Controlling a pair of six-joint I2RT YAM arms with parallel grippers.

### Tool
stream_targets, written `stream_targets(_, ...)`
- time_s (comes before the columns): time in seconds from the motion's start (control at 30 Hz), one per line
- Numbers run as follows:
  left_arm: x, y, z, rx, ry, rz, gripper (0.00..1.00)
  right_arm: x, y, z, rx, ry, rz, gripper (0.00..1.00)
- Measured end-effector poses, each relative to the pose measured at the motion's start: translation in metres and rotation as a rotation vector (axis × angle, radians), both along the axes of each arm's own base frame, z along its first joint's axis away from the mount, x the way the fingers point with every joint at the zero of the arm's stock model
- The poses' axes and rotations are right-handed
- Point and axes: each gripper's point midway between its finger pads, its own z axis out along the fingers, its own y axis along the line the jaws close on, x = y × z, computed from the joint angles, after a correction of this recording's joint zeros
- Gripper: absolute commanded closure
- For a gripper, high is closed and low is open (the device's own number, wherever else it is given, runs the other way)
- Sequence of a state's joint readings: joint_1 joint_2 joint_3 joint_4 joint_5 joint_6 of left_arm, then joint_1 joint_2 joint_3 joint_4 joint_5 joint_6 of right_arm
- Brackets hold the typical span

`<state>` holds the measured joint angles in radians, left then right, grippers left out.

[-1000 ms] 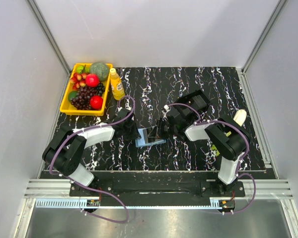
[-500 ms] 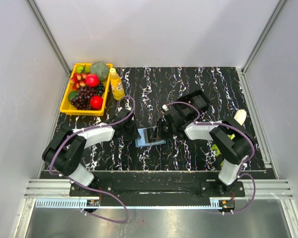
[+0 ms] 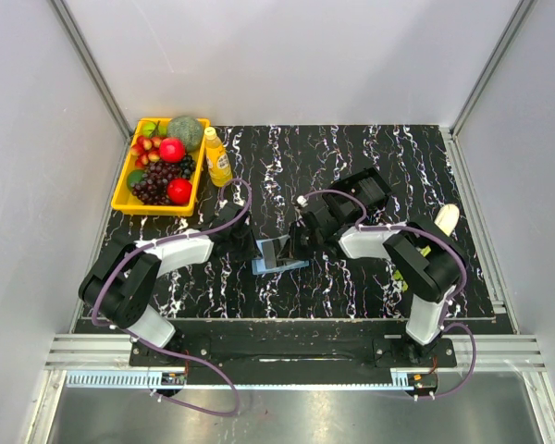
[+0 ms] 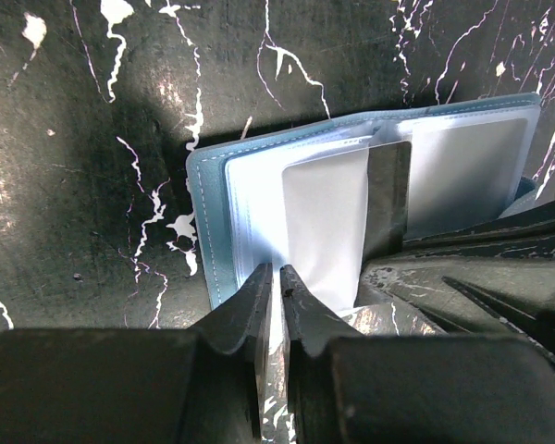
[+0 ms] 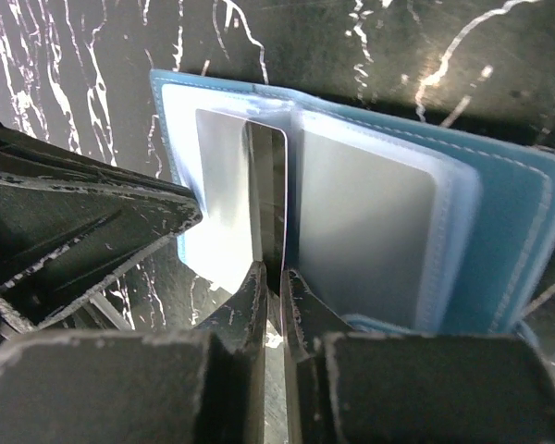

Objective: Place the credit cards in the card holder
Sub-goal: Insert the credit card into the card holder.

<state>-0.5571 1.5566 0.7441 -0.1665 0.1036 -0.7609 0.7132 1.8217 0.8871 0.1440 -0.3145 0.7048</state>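
The blue card holder [image 3: 285, 264] lies open on the black marbled table between my two arms. My left gripper [image 4: 277, 274] is shut on a clear inner sleeve [image 4: 324, 222] of the card holder [image 4: 208, 222], holding it up. From the opposite side my right gripper [image 5: 276, 272] is shut on the edge of a dark credit card [image 5: 266, 185], which stands on edge at the sleeve's mouth. That credit card [image 4: 389, 199] also shows in the left wrist view. A grey card [image 5: 365, 222] sits in a clear pocket on the right half of the card holder [image 5: 513, 231].
At the back left stands a yellow tray [image 3: 122, 190] of fruit, with a yellow bottle [image 3: 217, 157] beside it. A black box-like frame [image 3: 365, 190] sits behind the right arm. A banana [image 3: 447, 219] lies at the right.
My right gripper has closed its jaws onto the card and shifted slightly left toward the card holder. The left gripper stays shut on the sleeve.
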Motion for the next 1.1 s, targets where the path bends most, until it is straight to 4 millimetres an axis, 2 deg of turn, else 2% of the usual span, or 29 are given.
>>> stream_targets(0.13, 0.000, 0.000, 0.000, 0.001, 0.001, 0.000, 0.87, 0.000, 0.009, 0.000, 0.010, 0.009, 0.015, 0.82)
stream_targets(0.2, 0.000, 0.000, 0.000, 0.002, 0.001, 0.001, 0.87, -0.001, 0.010, 0.000, 0.013, 0.013, 0.017, 0.81)
stream_targets(0.3, 0.000, 0.001, 0.000, 0.003, 0.001, 0.001, 0.87, -0.001, 0.011, 0.000, 0.013, 0.015, 0.019, 0.72)
stream_targets(0.37, 0.000, 0.001, 0.000, 0.003, 0.000, 0.002, 0.86, -0.001, 0.011, 0.000, 0.012, 0.015, 0.019, 0.72)
stream_targets(0.53, 0.000, 0.001, 0.000, 0.005, -0.002, 0.004, 0.84, -0.001, 0.012, 0.003, -0.002, -0.010, 0.012, 0.64)
stream_targets(0.87, -0.003, 0.014, -0.002, 0.040, -0.015, 0.046, 0.81, 0.001, 0.006, 0.006, -0.028, -0.044, -0.004, 0.60)
stream_targets(1.1, -0.004, 0.019, -0.003, 0.046, -0.016, 0.056, 0.85, 0.000, 0.006, 0.006, -0.025, -0.045, -0.003, 0.60)
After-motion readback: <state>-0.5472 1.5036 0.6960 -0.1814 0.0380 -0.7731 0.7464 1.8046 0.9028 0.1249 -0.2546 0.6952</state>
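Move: My right hand holds the dark credit card by its right edge, already part-way into the card holder's left pocket. The pocket's middle lies about 3 cm left, 2 cm ahead and 1 cm below. The right pocket is roughly 4 cm right and 2 cm ahead; the black box stands some 17 cm right and 15 cm ahead, near hand height. From my left hand, at the pocket page's left side, the left pocket is about 3 cm right, 2 cm ahead and 1 cm below. With my right fingers I push the pinched card left another centimetre or so into the pocket, then spread them to let go of its edge, easing back right and up by about half a centimetre each. After that my left hand, fingers nearly shut, draws some 2 cm left and slightly down towards the holder's left edge, turning barely counter-clockwise. ##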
